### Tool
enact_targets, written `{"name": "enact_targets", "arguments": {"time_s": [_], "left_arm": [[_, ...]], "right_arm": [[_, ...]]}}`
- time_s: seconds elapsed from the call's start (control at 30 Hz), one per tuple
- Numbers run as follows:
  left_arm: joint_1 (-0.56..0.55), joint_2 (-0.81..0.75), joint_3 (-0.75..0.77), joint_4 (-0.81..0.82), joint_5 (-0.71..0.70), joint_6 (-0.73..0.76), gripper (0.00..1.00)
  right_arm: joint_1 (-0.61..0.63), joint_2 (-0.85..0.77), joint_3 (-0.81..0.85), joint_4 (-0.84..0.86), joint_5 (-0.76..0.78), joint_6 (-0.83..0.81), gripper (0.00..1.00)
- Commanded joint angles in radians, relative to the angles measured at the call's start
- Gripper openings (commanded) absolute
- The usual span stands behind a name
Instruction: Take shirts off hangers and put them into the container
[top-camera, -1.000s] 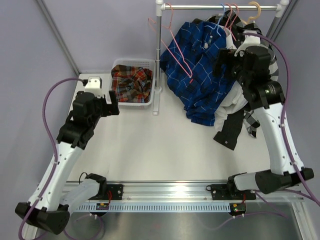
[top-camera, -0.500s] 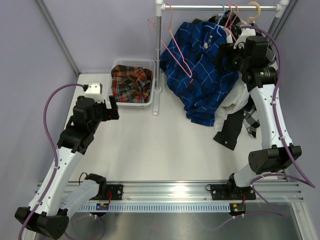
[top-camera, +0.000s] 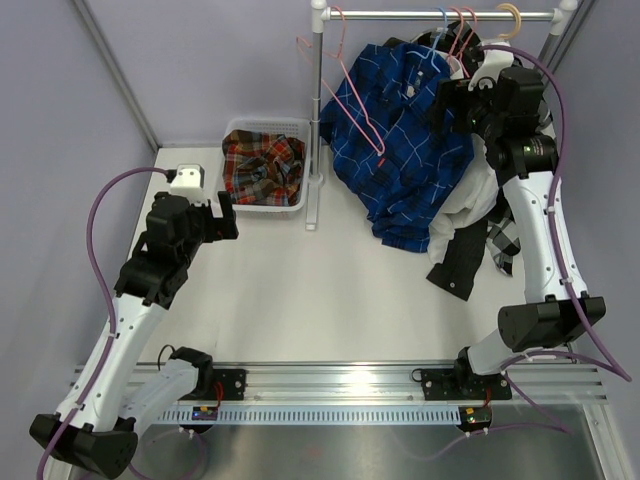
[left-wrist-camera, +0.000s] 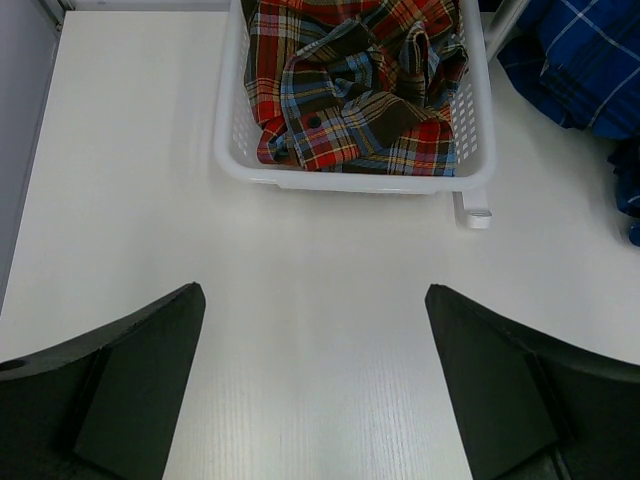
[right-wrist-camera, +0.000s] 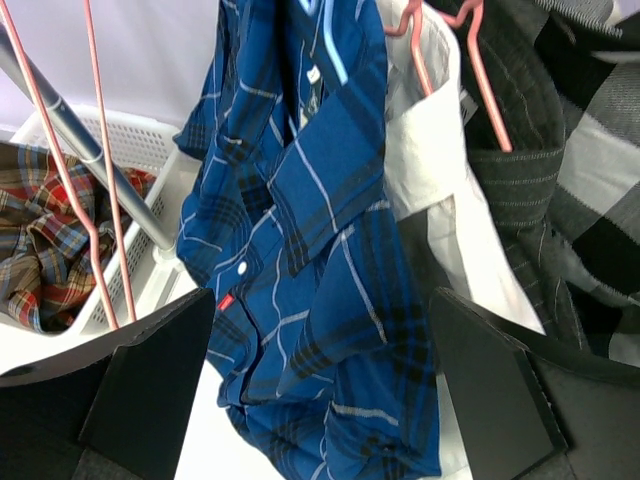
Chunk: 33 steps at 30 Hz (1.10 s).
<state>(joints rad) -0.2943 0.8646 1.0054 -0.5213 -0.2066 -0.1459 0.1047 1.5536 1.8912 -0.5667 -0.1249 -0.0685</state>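
A royal blue shirt (top-camera: 400, 150) hangs from the rail on a light blue hanger (top-camera: 432, 55); in the right wrist view its collar and front (right-wrist-camera: 320, 230) fill the middle. My right gripper (top-camera: 446, 105) (right-wrist-camera: 322, 295) is open, raised close in front of the blue shirt's upper part, with nothing clamped. Behind the blue one hang a white shirt (right-wrist-camera: 440, 170) and a black-and-white checked shirt (right-wrist-camera: 580, 150) on pink hangers (right-wrist-camera: 480, 90). The plaid shirt (top-camera: 262, 168) (left-wrist-camera: 355, 85) lies crumpled in the white container (top-camera: 262, 208) (left-wrist-camera: 350, 181). My left gripper (top-camera: 228, 212) (left-wrist-camera: 315, 290) is open over bare table, just short of the container.
An empty pink hanger (top-camera: 350, 100) dangles from the rail's left end beside the stand's post (top-camera: 316, 120). The post's foot (left-wrist-camera: 475, 212) rests by the container's corner. The rail (top-camera: 400, 15) carries several hanger hooks.
My right arm has shifted level toward the rail, bringing its gripper near the blue shirt's top. The left arm drew back slightly from the container, then held still.
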Motion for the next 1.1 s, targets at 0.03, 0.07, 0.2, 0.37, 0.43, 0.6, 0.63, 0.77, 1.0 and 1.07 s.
{"name": "enact_targets", "arguments": {"time_s": [0.03,0.07,0.2,0.37,0.43,0.6,0.63,0.77,1.0,1.07], "left_arm": [[0.003,-0.016,-0.005,0.055,-0.017,0.014,0.99],[0.003,-0.016,-0.005,0.056,-0.02,0.014,0.99],[0.003,-0.019,-0.004,0.055,-0.011,0.016,0.99],[0.003,-0.027,-0.004,0.055,-0.019,0.017,0.99],[0.003,-0.026,-0.005,0.055,-0.019,0.019,0.99],[0.003,-0.027,-0.005,0.056,-0.013,0.017,0.99],[0.003,-0.029,-0.005,0.055,-0.013,0.019,0.99],[0.003,-0.03,-0.005,0.055,-0.011,0.017,0.99],[0.003,-0.027,-0.007,0.056,-0.014,0.017,0.99],[0.003,-0.027,-0.007,0.055,-0.017,0.019,0.99]], "right_arm": [[0.001,0.037,0.048,0.036,-0.007,-0.022,0.99],[0.001,0.049,0.048,0.04,-0.005,-0.022,0.98],[0.001,0.097,0.063,0.024,-0.027,-0.022,0.98],[0.001,0.118,0.048,0.036,-0.064,-0.02,0.95],[0.001,0.12,0.052,0.033,-0.094,-0.02,0.91],[0.001,0.108,0.068,0.019,-0.147,-0.017,0.68],[0.001,0.103,0.069,0.021,-0.147,-0.016,0.66],[0.001,0.085,0.072,0.025,-0.147,-0.011,0.54],[0.001,0.085,0.083,0.019,-0.15,-0.005,0.35],[0.001,0.08,0.091,0.022,-0.153,0.001,0.27]]}}
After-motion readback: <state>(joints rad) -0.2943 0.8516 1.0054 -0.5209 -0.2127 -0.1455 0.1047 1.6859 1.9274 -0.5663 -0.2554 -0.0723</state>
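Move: Ahead of the right hand by about 4 cm, 2 cm to its left and some 5 cm lower, is the upper right edge of the hanging blue shirt; the blue hanger is roughly 8 cm ahead and 1 cm left, about level. The white shirt lies about 3 cm ahead, 5 cm right and 7 cm below; the empty pink hanger 4 cm ahead, 16 cm left. From the left hand that blue edge lies some 20 cm ahead, 37 cm right and 8 cm higher. Dipping about 5 cm while reaching roughly 4 cm forward, the right hand brings its wide-open fingers down around the blue shirt's upper edge beside the white shirt. It then eases 2 cm left and slightly back and up, turning a few degrees counter-clockwise, as the fingers close most of the way, pinching the blue cloth between them. ##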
